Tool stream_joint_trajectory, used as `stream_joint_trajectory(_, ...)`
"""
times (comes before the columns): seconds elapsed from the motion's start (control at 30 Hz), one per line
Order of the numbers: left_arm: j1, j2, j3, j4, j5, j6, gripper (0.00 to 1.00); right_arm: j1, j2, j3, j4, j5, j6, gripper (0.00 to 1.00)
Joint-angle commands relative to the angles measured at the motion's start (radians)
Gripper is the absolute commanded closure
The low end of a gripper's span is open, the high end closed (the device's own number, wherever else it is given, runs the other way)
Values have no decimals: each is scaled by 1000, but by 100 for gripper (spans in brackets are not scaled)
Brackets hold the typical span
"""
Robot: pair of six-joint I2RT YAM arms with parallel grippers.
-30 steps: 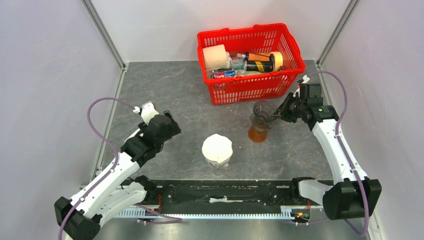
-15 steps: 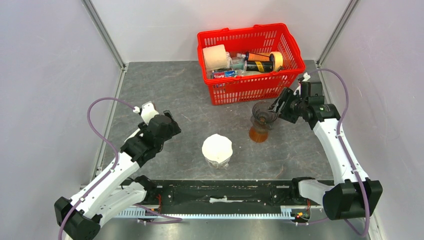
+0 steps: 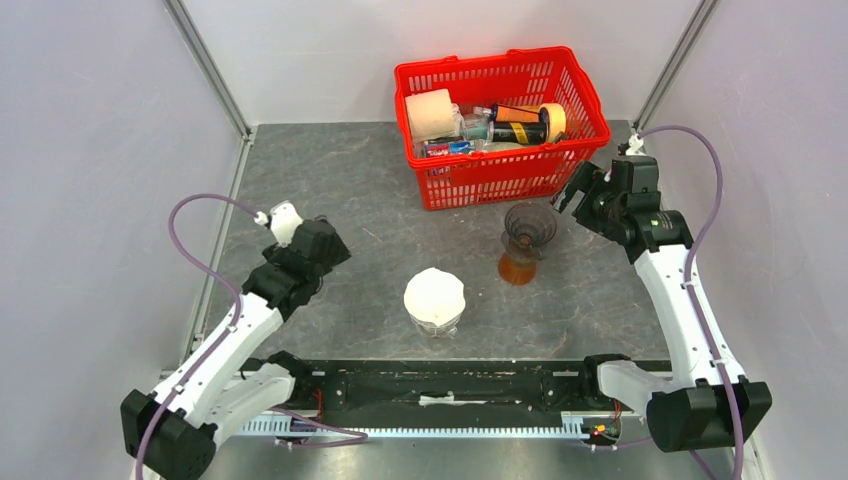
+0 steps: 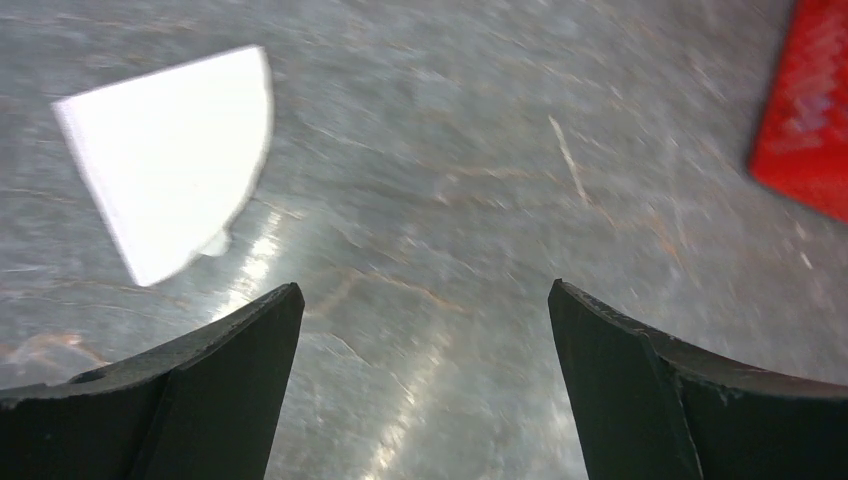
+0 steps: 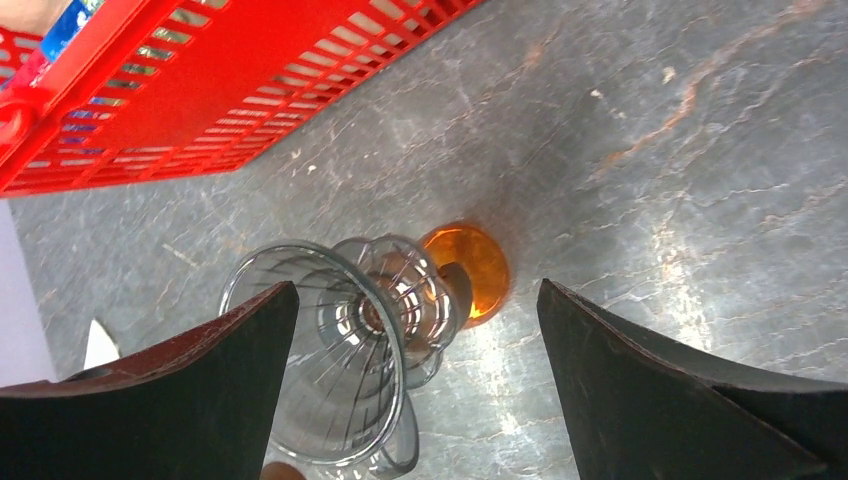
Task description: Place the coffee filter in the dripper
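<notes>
The white coffee filter (image 3: 434, 295) lies folded on the table by my left gripper, away from the dripper (image 3: 437, 324), a clear ribbed glass at the front centre. My left gripper (image 3: 335, 243) is open and empty, well left of that glass. The left wrist view is blurred: open fingers (image 4: 425, 288) over bare table, with the filter (image 4: 165, 160) as a white fan ahead. My right gripper (image 3: 578, 192) is open, just right of a grey-tinted cone cup (image 3: 530, 225) stacked on an orange-brown tumbler (image 3: 517, 268). The right wrist view shows its spread fingers (image 5: 418, 288) above that cup (image 5: 320, 370) and tumbler (image 5: 475, 265).
A red basket (image 3: 500, 125) with a paper roll, bottles and tape stands at the back, close behind the stacked cup; its wall fills the top left of the right wrist view (image 5: 150, 100). Walls and metal posts bound the grey table. A black rail (image 3: 440, 385) runs along the near edge.
My right gripper has opened, let go of the grey cup's rim and drawn back to the right. The cup stays on the tumbler. My left arm has moved only a little to the left.
</notes>
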Motion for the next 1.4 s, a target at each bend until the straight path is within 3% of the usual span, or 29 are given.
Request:
stream_joint_trajectory(0.0,183,47,15,-2,22,-45,0,-11,-18,34,35,78,-17,3)
stream_joint_trajectory(0.07,297,81,4,33,103,-45,0,-12,-22,31,34,55,-22,3)
stream_joint_trajectory(0.17,427,165,-18,81,102,-57,0,-12,-35,23,36,14,-30,3)
stream_joint_trajectory(0.27,626,276,-34,91,184,-57,0,-11,-52,18,36,9,-34,3)
stream_joint_trajectory(0.4,747,380,-68,159,250,-23,0,-12,-71,9,42,-12,-41,3)
stream_joint_trajectory(0.6,785,488,-73,255,288,20,0,-12,-61,-3,61,-87,-38,3)
stream_joint_trajectory(0.83,787,625,-42,276,394,69,16,-12,-66,-17,62,-120,-50,3)
stream_joint_trajectory(1.27,785,651,-22,292,477,139,55,-12,-91,-36,62,-91,-59,3)
stream_joint_trajectory(1.37,786,657,-21,313,530,154,71,-12,-92,-37,62,-82,-62,3)
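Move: The loose coffee filter lies flat on the table about 16 cm to the left hand's left, about level with it fore and aft and some 14 cm below. The dripper already lined with paper stands about 20 cm to that hand's right and 9 cm nearer the base, its middle some 6 cm lower than the hand. From the right hand the loose filter is roughly 60 cm left, 7 cm back and 22 cm down. The loose filter is reached by the left hand, which swings about 15 cm left and sinks some 14 cm to the table, turning counter-clockwise and tipping further down. It then creeps forward about 5 cm, staying low, while the wide-open fingers close more than halfway, bringing the fingertips onto the paper, with a fold of it between them. ##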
